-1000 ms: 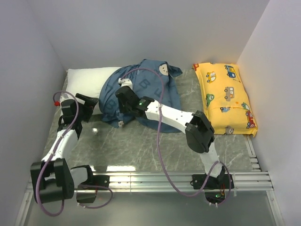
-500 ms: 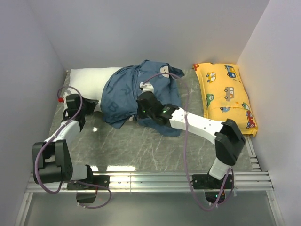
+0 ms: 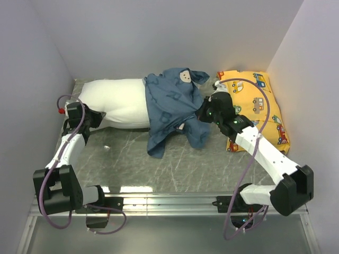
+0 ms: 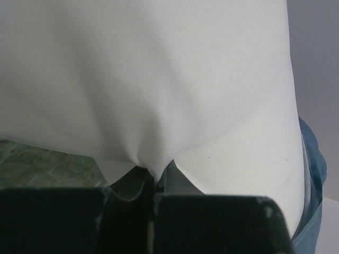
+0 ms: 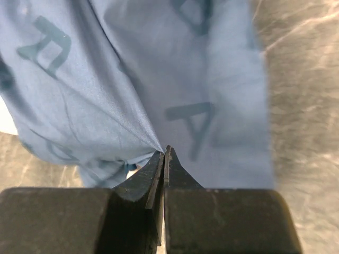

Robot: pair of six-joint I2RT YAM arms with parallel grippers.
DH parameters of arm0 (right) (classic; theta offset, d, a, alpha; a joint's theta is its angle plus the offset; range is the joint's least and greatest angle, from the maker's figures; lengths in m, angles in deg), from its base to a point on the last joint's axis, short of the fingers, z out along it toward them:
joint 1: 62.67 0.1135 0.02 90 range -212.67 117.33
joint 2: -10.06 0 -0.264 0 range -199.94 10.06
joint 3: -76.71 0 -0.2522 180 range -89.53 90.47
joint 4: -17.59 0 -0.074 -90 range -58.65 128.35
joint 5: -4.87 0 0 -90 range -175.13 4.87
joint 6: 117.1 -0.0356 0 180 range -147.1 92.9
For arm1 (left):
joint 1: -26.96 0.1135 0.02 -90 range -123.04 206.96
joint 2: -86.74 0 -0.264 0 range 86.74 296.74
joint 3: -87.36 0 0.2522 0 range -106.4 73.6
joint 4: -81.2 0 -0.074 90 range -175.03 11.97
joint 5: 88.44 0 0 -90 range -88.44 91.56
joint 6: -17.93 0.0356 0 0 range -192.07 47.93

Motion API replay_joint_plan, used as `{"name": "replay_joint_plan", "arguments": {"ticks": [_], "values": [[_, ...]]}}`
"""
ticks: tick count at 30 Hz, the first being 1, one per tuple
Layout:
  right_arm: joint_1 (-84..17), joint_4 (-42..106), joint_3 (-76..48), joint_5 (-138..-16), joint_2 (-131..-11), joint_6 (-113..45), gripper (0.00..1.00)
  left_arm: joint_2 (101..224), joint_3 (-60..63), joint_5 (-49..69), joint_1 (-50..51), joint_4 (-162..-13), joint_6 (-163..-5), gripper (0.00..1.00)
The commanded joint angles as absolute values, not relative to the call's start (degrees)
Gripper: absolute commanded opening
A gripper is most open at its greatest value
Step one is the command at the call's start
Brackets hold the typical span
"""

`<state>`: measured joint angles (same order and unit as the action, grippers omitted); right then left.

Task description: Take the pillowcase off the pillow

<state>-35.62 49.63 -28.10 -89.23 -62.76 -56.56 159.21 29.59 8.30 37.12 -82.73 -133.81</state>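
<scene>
The plump white pillow [image 3: 116, 99] lies at the back left, its left half bare. The dusty-blue pillowcase [image 3: 172, 103] with a mouse face covers its right end and trails onto the table. My left gripper [image 3: 94, 117] is shut on a pinch of the pillow [image 4: 159, 95] at its near left edge, the white cloth puckered between the jaws [image 4: 154, 177]. My right gripper [image 3: 200, 112] is shut on the pillowcase [image 5: 132, 79], a fold pulled taut to the fingertips [image 5: 164, 151]. A strip of blue pillowcase [image 4: 312, 174] shows at the right of the left wrist view.
A yellow car-print pillow [image 3: 254, 108] lies along the right wall, just behind my right arm. White walls close in the left, back and right. A metal rail [image 3: 175, 201] runs along the near edge of the marble table [image 3: 132, 164].
The right gripper has pulled the pillowcase rightward, baring much more of the white pillow. The left gripper has closed on the pillow's near left edge.
</scene>
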Motion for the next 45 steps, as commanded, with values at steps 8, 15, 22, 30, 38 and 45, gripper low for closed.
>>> {"name": "replay_joint_plan", "arguments": {"ticks": [8,15,22,30,38,45], "values": [[-40.0,54.5,-28.9,-95.5,-55.1,-53.1,0.00,156.9,20.0,-0.8,47.7,-74.6,-127.8,0.00],[-41.5,57.1,-26.5,-86.7,-52.0,-52.1,0.00,158.7,18.1,9.4,48.7,-77.5,-124.7,0.01],[-24.6,54.4,-30.7,-94.4,-54.5,-54.1,0.00,158.7,8.7,9.6,40.3,-69.3,-117.3,0.75],[-18.4,50.2,-34.1,-93.7,-60.3,-54.6,0.00,148.4,14.2,-14.3,18.4,-58.7,-125.6,0.96],[-16.8,50.9,-32.8,-93.4,-61.8,-53.2,0.00,135.9,33.8,-19.5,4.2,-64.9,-144.9,0.99],[-17.0,52.0,-33.7,-94.9,-60.9,-52.9,0.00,144.6,39.0,-11.2,4.2,-79.6,-150.0,0.99]]}}
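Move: The pillow's bare part is already pinched at its near left side by the left hand; its middle lies about 6 cm ahead, 6 cm right and 4 cm below that hand. The blue pillowcase, pinched at its right side by the right hand, has its middle some 36 cm right and 4 cm ahead of the left hand, and 10 cm left, 3 cm ahead and 9 cm below the right hand. The yellow pillow lies 28 cm to the right hand's right, 1 cm ahead and 14 cm lower. The pillow, still pinched, is drawn about 4 cm left by the left hand; the fingers then open wide, let go, and the hand rises, swings some 16 cm right and about 10 cm back, and sinks, open, to the near edge by the case mouth. The right hand keeps its pinch on the pillowcase, easing 9 cm back, then left and down. ##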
